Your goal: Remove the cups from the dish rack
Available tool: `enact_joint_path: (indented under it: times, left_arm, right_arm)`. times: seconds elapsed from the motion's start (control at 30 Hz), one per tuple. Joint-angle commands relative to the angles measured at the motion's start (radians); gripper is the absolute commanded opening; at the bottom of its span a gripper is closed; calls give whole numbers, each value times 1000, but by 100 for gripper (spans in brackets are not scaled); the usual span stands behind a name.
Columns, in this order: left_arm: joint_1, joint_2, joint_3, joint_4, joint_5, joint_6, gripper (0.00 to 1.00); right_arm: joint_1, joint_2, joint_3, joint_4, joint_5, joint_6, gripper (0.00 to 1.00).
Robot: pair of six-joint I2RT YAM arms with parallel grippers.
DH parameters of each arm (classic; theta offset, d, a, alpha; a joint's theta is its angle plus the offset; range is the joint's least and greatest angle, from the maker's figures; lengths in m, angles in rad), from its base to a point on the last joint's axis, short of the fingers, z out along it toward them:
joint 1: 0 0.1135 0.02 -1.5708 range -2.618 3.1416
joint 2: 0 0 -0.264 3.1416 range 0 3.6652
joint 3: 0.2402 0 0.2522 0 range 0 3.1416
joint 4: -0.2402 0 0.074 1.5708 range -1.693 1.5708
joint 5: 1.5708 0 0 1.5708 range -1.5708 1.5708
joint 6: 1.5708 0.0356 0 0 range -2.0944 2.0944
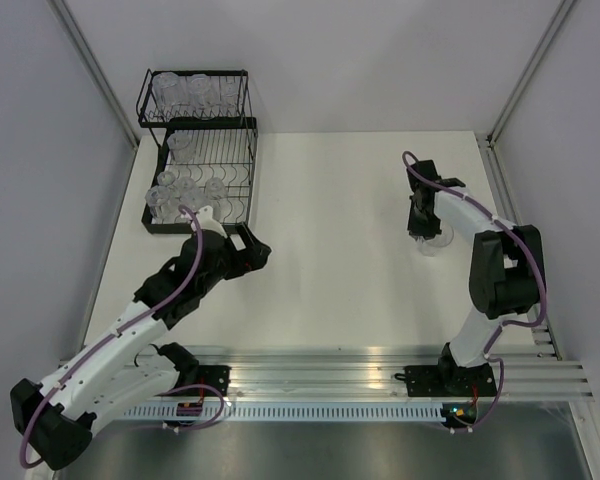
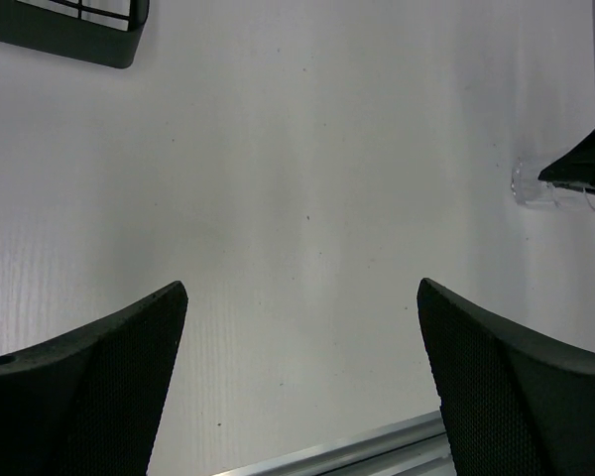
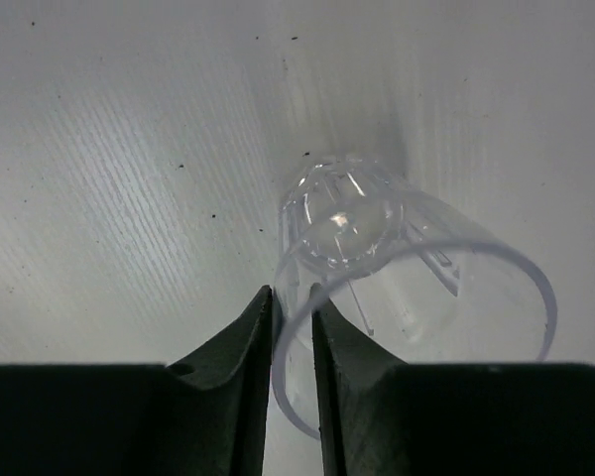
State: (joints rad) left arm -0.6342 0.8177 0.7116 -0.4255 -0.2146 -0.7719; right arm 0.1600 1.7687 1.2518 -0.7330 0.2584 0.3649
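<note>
The black wire dish rack [image 1: 248, 172] stands at the table's far left, and its base corner [image 2: 89, 42] shows in the left wrist view. Several clear cups [image 1: 192, 94] sit on its upper tier, with more on the lower tier [image 1: 184, 190]. My left gripper [image 1: 261, 250] hovers open and empty [image 2: 302, 290] just to the right of the rack's front. At the right, one clear cup [image 1: 432, 244] stands upright on the table. My right gripper [image 3: 293, 294] straddles that cup's [image 3: 349, 220] near wall from above, one finger inside and one outside, closed narrowly on the wall.
A white tabletop [image 1: 340, 250] is enclosed by pale walls. An aluminium rail [image 1: 360, 370] carrying both arm bases runs along the near edge. From the left wrist view, the cup [image 2: 532, 186] and the dark right gripper [image 2: 581, 164] appear at the far right.
</note>
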Motion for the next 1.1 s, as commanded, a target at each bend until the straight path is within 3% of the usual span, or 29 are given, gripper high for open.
enact_joint_path:
  times: [0.0, 0.17, 0.3, 0.4, 0.43, 0.53, 0.63, 0.73, 0.83, 1.07]
  left_arm:
    - [2, 33, 64, -24, -86, 78, 100]
    - [4, 127, 164, -44, -216, 157, 100]
    - [8, 205, 235, -58, -275, 197, 100]
    - [31, 253, 279, -61, -383, 217, 100]
    - [71, 265, 290, -68, -432, 212, 100]
    - [227, 372, 357, -160, -402, 151, 100]
    - [304, 492, 385, -171, -440, 137, 100]
    - [330, 610, 426, -171, -531, 125, 100]
    - [352, 702, 460, -151, -528, 98, 100]
    - [364, 820, 466, -40, -534, 118, 100]
  right_arm:
    - [-14, -24, 52, 18, 12, -3, 28]
    - [-14, -139, 63, 35, 18, -3, 52]
    - [-14, -215, 104, -2, 15, -18, 52]
    - [-13, -337, 72, 53, -92, -34, 53]
    - [-8, -420, 22, 117, -207, -38, 53]
    - [33, -566, -90, 223, -339, -23, 56]
    - [149, -647, -182, 299, -387, 0, 59]
    - [298, -658, -235, 346, -407, 5, 64]
    - [364, -644, -291, 398, -438, 26, 64]
    - [412, -626, -351, 442, -438, 25, 66]
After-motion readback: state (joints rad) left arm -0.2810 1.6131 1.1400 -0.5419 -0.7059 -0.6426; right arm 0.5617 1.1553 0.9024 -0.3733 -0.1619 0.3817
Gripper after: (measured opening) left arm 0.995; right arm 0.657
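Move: From the open left hand, the rack's front middle cup lies about 20 cm ahead, 18 cm left and 12 cm below; the front left cup is level with it, 7 cm farther left, and the right cup 4 cm beyond it and 6 cm to its right. The right hand still pinches the rim of its upright cup, whose middle is some 4 cm to the hand's right, 1 cm back and 4 cm below. Right hand frees its cup, rises, swings left; open left hand sweeps 20 cm left-forward, dipping toward the rack. ##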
